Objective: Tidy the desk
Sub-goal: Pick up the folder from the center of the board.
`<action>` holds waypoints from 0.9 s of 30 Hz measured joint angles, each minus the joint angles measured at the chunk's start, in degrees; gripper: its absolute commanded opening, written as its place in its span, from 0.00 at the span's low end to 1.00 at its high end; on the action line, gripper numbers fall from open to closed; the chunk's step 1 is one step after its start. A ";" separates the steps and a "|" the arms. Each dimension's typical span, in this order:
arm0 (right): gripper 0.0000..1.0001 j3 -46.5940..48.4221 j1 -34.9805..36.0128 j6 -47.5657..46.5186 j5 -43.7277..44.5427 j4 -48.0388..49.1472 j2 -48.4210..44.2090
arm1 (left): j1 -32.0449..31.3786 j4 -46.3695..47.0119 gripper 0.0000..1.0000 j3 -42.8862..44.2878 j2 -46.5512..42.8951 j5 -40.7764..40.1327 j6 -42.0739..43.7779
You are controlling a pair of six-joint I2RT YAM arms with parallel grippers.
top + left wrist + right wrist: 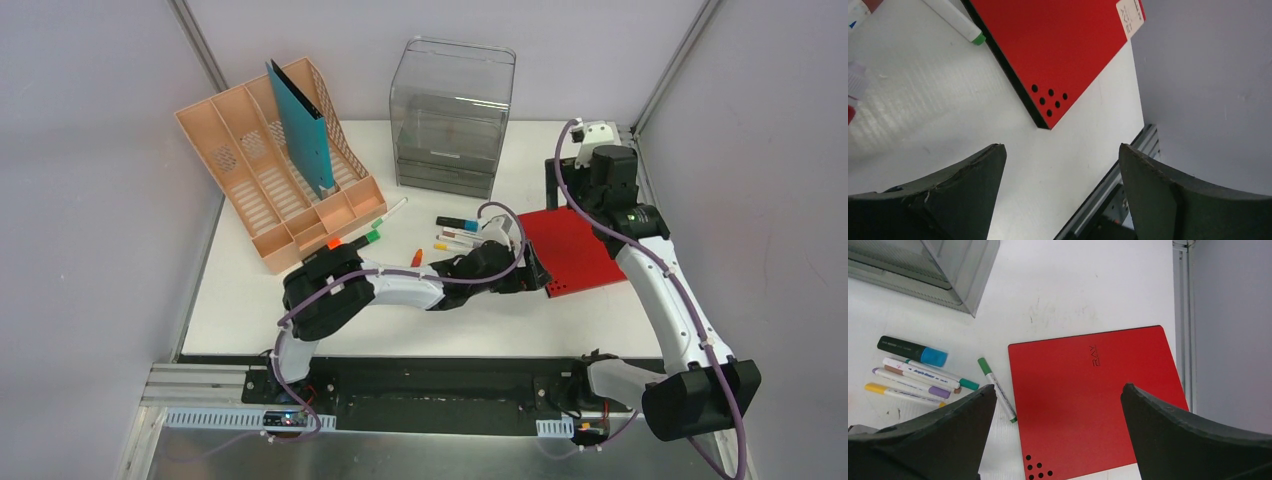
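The white desk (400, 310) holds a red folder (572, 250) at the right and loose markers (458, 236) in the middle. My left gripper (535, 274) is open and empty, low by the folder's near left corner. In the left wrist view the gripper (1060, 165) has that corner of the folder (1058, 50) just ahead. My right gripper (553, 190) is open and empty, above the folder's far edge. In the right wrist view the gripper (1058, 400) looks down on the folder (1093, 405).
A peach file rack (250, 190) with a teal folder (303, 125) stands back left. A clear grey drawer box (452, 115) stands back centre. A green marker (996, 389) lies along the red folder's left edge. Green and orange markers (372, 236) lie near the rack.
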 measured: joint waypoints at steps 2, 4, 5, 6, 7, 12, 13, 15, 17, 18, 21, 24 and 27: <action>0.99 0.00 0.00 0.46 1.16 0.44 0.00 | -0.33 -3.96 0.82 3.85 1.57 -2.86 -2.60; 0.99 0.00 0.00 0.63 1.92 0.70 0.00 | -0.37 -7.82 0.78 7.30 3.08 -4.74 -4.79; 0.99 0.00 0.02 0.66 2.38 0.79 0.00 | -0.37 -9.33 0.75 8.61 3.67 -5.46 -5.49; 0.99 0.00 0.04 0.63 2.73 0.87 0.00 | -0.37 -10.43 0.72 9.81 4.37 -6.19 -6.45; 0.99 0.00 0.07 0.61 3.06 1.05 0.00 | -0.37 -11.41 0.70 10.84 5.11 -6.75 -6.99; 0.99 -1.22 0.46 -0.85 5.38 3.21 -0.02 | -0.33 -13.44 0.61 13.11 8.20 -7.23 -8.85; 0.99 -1.84 0.59 -1.42 6.03 3.89 -0.02 | -0.33 -13.51 0.60 13.42 8.83 -7.19 -9.11; 0.99 -3.04 0.90 -2.64 7.32 4.92 -0.02 | -0.35 -13.51 0.57 13.84 9.86 -7.17 -9.38; 0.99 -4.15 1.16 -3.96 8.39 5.75 -0.02 | -0.35 -13.49 0.56 14.14 10.73 -7.13 -9.55; 0.99 -4.57 1.27 -4.39 8.74 6.12 -0.02 | -0.35 -13.49 0.54 14.25 11.08 -7.10 -9.64; 0.99 -5.05 1.66 -5.75 9.29 6.88 -0.02 | -0.33 -12.87 0.52 14.69 12.02 -6.80 -9.92; 0.99 -5.31 2.05 -6.75 9.49 7.58 0.00 | -0.33 -11.58 0.48 15.10 13.05 -6.40 -10.23; 0.99 -5.40 2.40 -7.50 9.79 7.87 0.02 | -0.33 -10.19 0.44 15.43 14.08 -5.57 -10.84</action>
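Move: The red folder's middle lies some 14 cm to the left hand's right, 7 cm ahead and 8 cm below. Near that hand, the green-capped marker is about 9 cm ahead, 3 cm left, and the red-capped marker 4 cm ahead, 8 cm left, both about 8 cm below. From the right hand the folder's middle is roughly 6 cm back, 8 cm right and 23 cm below. The left hand sinks about 5 cm, easing right and forward towards the folder's near-left corner, fingers closing halfway. ##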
